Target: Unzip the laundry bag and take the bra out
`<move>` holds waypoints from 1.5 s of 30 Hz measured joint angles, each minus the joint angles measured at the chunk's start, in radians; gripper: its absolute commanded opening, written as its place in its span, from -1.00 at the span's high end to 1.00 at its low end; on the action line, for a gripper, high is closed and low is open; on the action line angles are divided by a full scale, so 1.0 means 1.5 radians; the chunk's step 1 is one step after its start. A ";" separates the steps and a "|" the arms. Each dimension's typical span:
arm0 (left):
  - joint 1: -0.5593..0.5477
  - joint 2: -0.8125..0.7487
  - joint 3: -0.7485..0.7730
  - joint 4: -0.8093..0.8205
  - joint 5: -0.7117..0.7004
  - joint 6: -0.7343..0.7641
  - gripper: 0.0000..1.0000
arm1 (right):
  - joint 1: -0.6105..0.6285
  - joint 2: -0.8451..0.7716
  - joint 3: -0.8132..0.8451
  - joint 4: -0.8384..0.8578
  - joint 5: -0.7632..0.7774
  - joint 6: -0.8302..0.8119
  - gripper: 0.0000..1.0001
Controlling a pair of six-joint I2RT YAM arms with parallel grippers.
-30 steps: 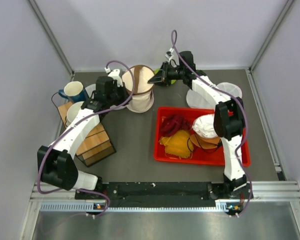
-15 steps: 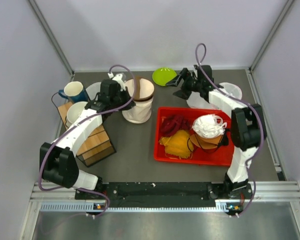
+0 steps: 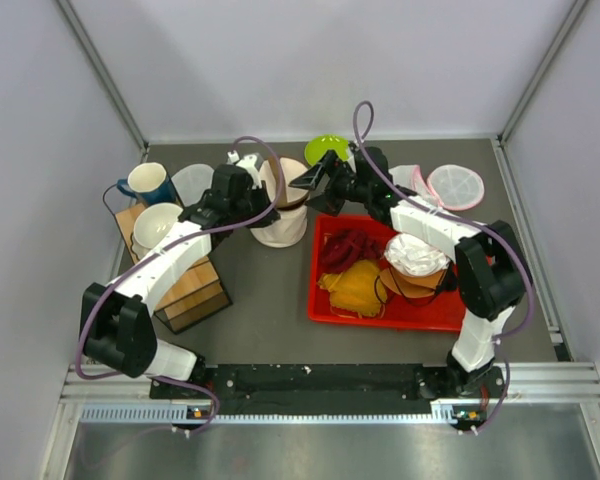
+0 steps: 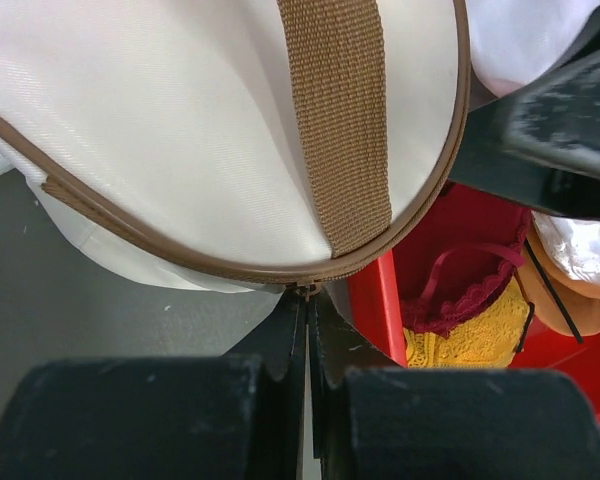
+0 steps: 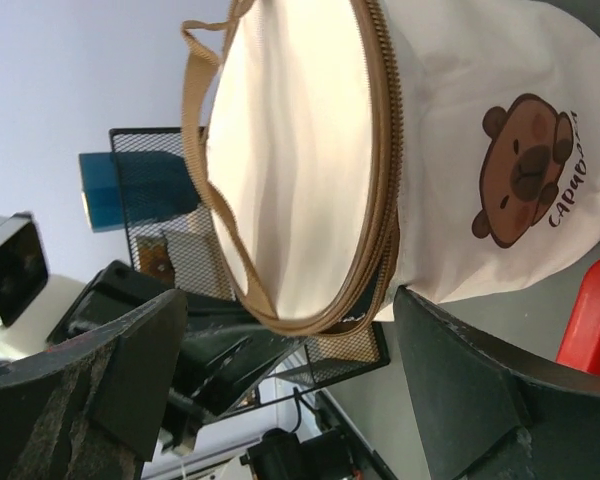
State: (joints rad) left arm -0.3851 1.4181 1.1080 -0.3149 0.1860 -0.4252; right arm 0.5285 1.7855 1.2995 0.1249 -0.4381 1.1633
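Note:
The cream laundry bag (image 3: 280, 228) with brown trim stands at the back centre of the table, its round zipped end (image 4: 180, 130) facing up and toward the left arm. My left gripper (image 4: 308, 300) is shut on the small zipper pull (image 4: 307, 291) at the rim of that end. My right gripper (image 3: 315, 184) is open at the bag's right side. In the right wrist view its jaws (image 5: 290, 340) stand wide on either side of the lower edge of the zipped rim, touching nothing that I can see. A brown bear print (image 5: 525, 170) shows on the bag's side. The bra is in the red tray.
A red tray (image 3: 380, 318) right of the bag holds a dark red garment (image 3: 348, 245), a yellow one (image 3: 355, 285) and a white cupped one (image 3: 415, 255). A green bowl (image 3: 325, 148) sits behind the bag. Pink-edged mesh pouches (image 3: 455, 185), a blue mug (image 3: 145, 182) and a wire basket (image 3: 190, 290) stand around.
My right gripper let go at the bag, swung off to the right, then came back to the bag with its jaws open. The bag and my left gripper have shifted slightly nearer.

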 measured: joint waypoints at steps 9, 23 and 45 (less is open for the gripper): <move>-0.003 0.000 0.000 0.000 0.000 0.000 1.00 | 0.019 0.022 0.002 -0.014 0.053 0.001 -0.69; -0.003 0.000 0.000 0.000 0.000 0.000 1.00 | 0.043 0.078 0.055 -0.029 0.089 -0.019 1.00; 0.054 -0.059 0.042 -0.029 -0.026 0.096 1.00 | -0.038 0.203 0.351 -0.165 -0.191 -0.251 1.00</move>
State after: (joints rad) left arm -0.3038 1.3300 1.1713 -0.3588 0.1467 -0.2813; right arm 0.4709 2.0899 1.8256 -0.1223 -0.7246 0.7864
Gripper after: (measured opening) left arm 0.012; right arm 0.052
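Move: My left hand still pinches the zip tab on the laundry bag's rim. The zip seam my open right hand goes for is about 1 cm ahead of that hand, 3 cm left and 4 cm below; from my left hand it is some 5 cm ahead, 6 cm right, roughly level. Counted from my right hand, all about 18 cm lower, the dark red garment is 13 cm back and 9 right, the green plate 11 ahead and 4 right. I dip my open right hand about 4 cm, easing left until the seam is between its fingers, and shut them on it while my left holds still. Keeping both grips, I raise the bag, the right also going some 3 cm forward and turning about 20 degrees counter-clockwise. My left, rising about 5 cm, then draws the tab some 4 cm left along the zip. ##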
